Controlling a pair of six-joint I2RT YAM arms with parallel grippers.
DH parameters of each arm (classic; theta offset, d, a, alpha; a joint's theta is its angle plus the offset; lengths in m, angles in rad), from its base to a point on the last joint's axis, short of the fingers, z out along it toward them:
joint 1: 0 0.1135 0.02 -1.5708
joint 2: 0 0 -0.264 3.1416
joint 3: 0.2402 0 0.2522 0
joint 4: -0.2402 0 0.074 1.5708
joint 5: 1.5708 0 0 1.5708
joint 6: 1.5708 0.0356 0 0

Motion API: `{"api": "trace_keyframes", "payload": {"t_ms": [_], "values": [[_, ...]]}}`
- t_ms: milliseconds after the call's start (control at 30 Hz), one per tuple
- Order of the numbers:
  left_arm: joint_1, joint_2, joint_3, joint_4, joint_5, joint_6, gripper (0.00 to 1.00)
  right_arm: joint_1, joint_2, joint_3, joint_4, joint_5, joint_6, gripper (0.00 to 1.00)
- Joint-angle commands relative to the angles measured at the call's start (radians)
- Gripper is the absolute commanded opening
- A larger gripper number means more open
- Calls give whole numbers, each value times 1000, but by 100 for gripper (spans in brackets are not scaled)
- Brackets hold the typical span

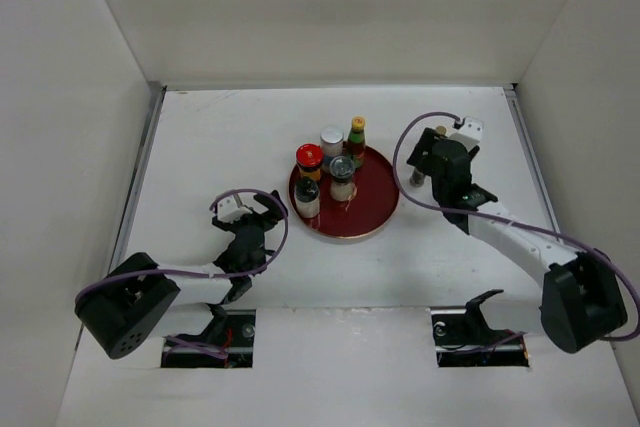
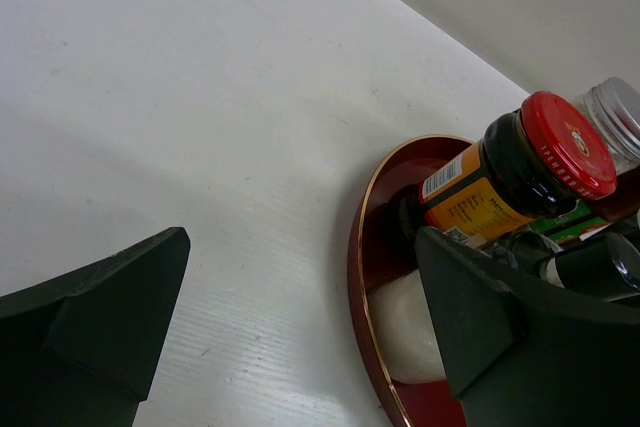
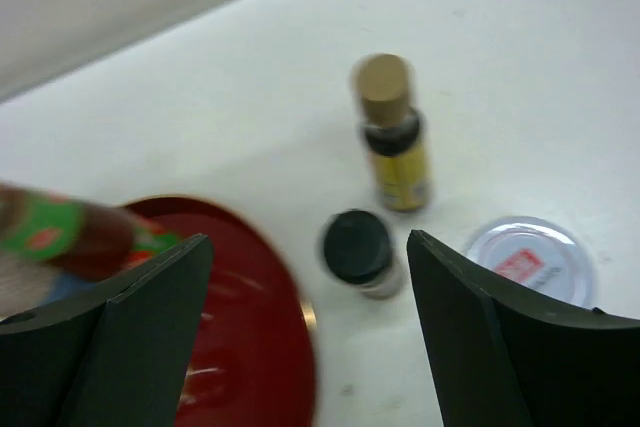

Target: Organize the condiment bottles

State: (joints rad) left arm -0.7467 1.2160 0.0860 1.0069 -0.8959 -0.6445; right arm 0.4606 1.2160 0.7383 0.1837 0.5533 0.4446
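Note:
Several condiment bottles stand on the round red tray (image 1: 372,209): a red-lidded jar (image 1: 309,156), a silver-lidded jar (image 1: 331,136), a red sauce bottle with a green neck (image 1: 356,137) and two smaller ones at the front (image 1: 307,195). My left gripper (image 1: 268,222) is open just left of the tray rim (image 2: 365,277), with the red-lidded jar (image 2: 560,147) beyond its right finger. My right gripper (image 1: 413,164) hangs open to the right of the tray. Below it stand a black-capped bottle (image 3: 360,249), a slim yellow-labelled bottle (image 3: 392,137) and a white-lidded jar (image 3: 530,257), all off the tray.
White walls close in the table on the left, back and right. The red sauce bottle (image 3: 70,232) shows blurred at the left of the right wrist view, over the tray (image 3: 250,337). Bare table lies left of the tray and in front of it.

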Motion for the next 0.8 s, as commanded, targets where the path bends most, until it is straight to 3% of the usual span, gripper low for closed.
{"api": "trace_keyframes", "payload": {"t_ms": [0,400,667,767], "values": [[-1,-4,34,50,14,-18,100,-66,54,4,-24,-41,-36,85],[0,17,38,50,15,-18,100,-95,263,84,34,-58,-78,71],[4,31,40,50,12,-18,100,-102,312,92,134,-49,-92,42],[4,25,40,50,15,-18,100,-73,269,76,142,-21,-116,39]]}}
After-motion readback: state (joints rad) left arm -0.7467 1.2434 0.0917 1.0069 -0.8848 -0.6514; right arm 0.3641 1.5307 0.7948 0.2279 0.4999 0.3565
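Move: The small black-capped bottle stands below my right hand, about 3 cm ahead, 2 cm to its right and some 12 cm down. Of that bottle, the yellow-label bottle is about 6 cm farther out and 4 cm to the right, the white-lidded jar 3 cm nearer and 8 cm to the right. The red-label bottle on the tray stands 3 cm ahead of my right hand and 18 cm to its left. From my left hand the black-capped bottle lies roughly 42 cm right, 11 cm ahead and a little lower. I drop my right hand about 9 cm onto the small black-capped bottle, quickly at first and then easing off, edging some 3 cm forward and 2 cm right as I tip the fingers about 15 degrees further down. On the way I close the fingers from wide to about half open, pinching the black cap between the pads, then barely begin to rise. ##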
